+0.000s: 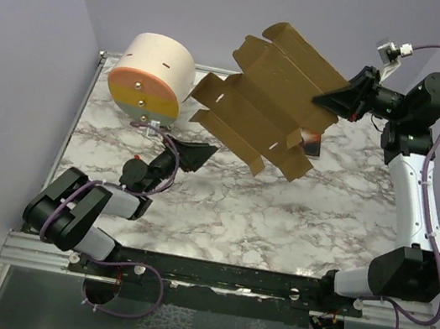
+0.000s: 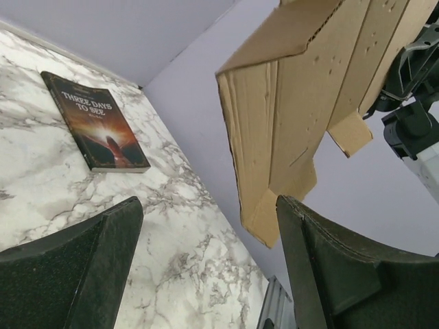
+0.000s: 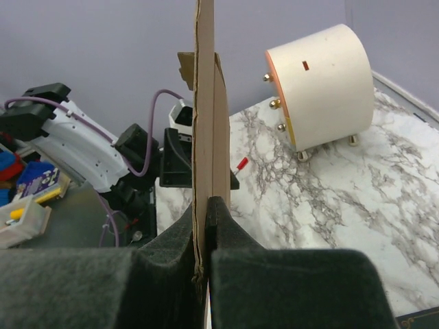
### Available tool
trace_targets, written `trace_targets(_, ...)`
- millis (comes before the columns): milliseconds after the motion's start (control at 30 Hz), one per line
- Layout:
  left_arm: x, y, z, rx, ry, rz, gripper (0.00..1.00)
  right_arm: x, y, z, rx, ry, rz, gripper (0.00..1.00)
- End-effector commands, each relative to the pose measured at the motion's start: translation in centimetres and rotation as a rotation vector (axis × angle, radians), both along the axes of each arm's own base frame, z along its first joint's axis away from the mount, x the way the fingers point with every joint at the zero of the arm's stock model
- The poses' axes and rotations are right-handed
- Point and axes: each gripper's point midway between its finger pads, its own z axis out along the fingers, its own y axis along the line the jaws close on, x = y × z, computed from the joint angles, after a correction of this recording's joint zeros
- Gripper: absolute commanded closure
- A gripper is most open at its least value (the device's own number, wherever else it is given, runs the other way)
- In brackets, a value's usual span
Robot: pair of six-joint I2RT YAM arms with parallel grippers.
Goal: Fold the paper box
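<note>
The paper box (image 1: 270,97) is a flat brown cardboard sheet with tabs and flaps, held tilted in the air above the back of the table. My right gripper (image 1: 334,95) is shut on its right edge. In the right wrist view the sheet (image 3: 206,103) stands edge-on, pinched between the two pads of that gripper (image 3: 206,226). My left gripper (image 1: 196,156) is held well above the table, below and left of the sheet, open and holding nothing. In the left wrist view its gripper (image 2: 209,267) is spread wide, with the cardboard (image 2: 302,103) hanging above and beyond it, untouched.
A big cream cylinder (image 1: 152,76) with an orange-yellow face stands at the back left. A dark paperback book (image 2: 96,120) lies on the marble table (image 1: 221,207), mostly hidden under the sheet in the top view. Purple walls close the back and sides.
</note>
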Motion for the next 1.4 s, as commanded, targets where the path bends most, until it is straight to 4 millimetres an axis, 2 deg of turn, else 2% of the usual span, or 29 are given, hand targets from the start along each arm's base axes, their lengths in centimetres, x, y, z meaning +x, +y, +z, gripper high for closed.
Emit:
trace_targets(0,-0.6,-0.5,6.6,-0.130,-0.235,-0.004,0.20,-1.4,0.0,0.5,0.019,0.015,0.041,0.99)
trace_targets(200,0.1,-2.0,7.3,-0.134,-0.246,-0.039,0.34,-1.5,0.0,0.3,0.020,0.021,0.045,0.99)
trace_targets(333,0.7,-2.4,7.4,-0.134,-0.245,-0.039,0.48,-1.5,0.0,0.0,0.021,0.027,0.049,0.99)
trace_targets(500,1.0,-2.5,8.0,-0.139,-0.257,-0.037,0.56,-1.4,0.0,-0.5,0.019,0.037,0.052,0.99)
trace_targets(567,1.1,-2.7,8.2,-0.141,-0.265,-0.044,0.66,-1.3,0.0,-0.9,0.018,0.041,0.051,0.99)
trace_targets(700,1.3,-2.9,8.5,-0.128,-0.268,-0.046,0.93,-1.1,-0.1,-1.4,0.007,0.030,0.037,0.99)
trace_targets(767,1.5,-2.9,8.3,-0.107,-0.255,-0.033,1.00,-1.1,0.0,-1.9,0.000,0.035,0.036,0.99)
trace_targets(933,3.0,-3.3,7.0,-0.002,-0.179,0.020,1.00,-2.1,0.9,-4.0,0.001,0.086,0.094,0.99)
trace_targets(1100,3.8,-3.5,6.9,0.030,-0.154,0.039,1.00,-2.7,2.4,-6.3,-0.003,0.145,0.125,0.99)
trace_targets(1267,4.0,-3.9,6.7,0.021,-0.141,0.023,1.00,-1.8,2.9,-8.3,-0.020,0.159,0.060,0.99)
trace_targets(1367,3.9,-4.0,6.5,0.018,-0.137,0.013,1.00,-1.1,2.8,-8.8,-0.030,0.151,0.020,0.99)
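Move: The cardboard box's near side strip, at its left part, hangs close to the open left fingers: about 3 cm ahead, 4 cm to the right and 5 cm above them. From the left hand, the round cabinet stands some 27 cm ahead, 20 cm left and 13 cm lower; the book lies about 30 cm ahead, 24 cm right and 22 cm down. From the right hand, already holding the box's upper panel, that strip is about 20 cm left, 1 cm back and 14 cm down. The box's hanging near strip is met by the left hand, which goes forward, right and up in about equal parts, some 4 cm each way, while its wide-open fingers shut fully and pinch the cardboard near the left end. The right hand keeps its pinch on the upper panel, almost still at first, then lowers it about 8 cm, drifting some 3 cm left and tipping slightly, towards the left hand. ##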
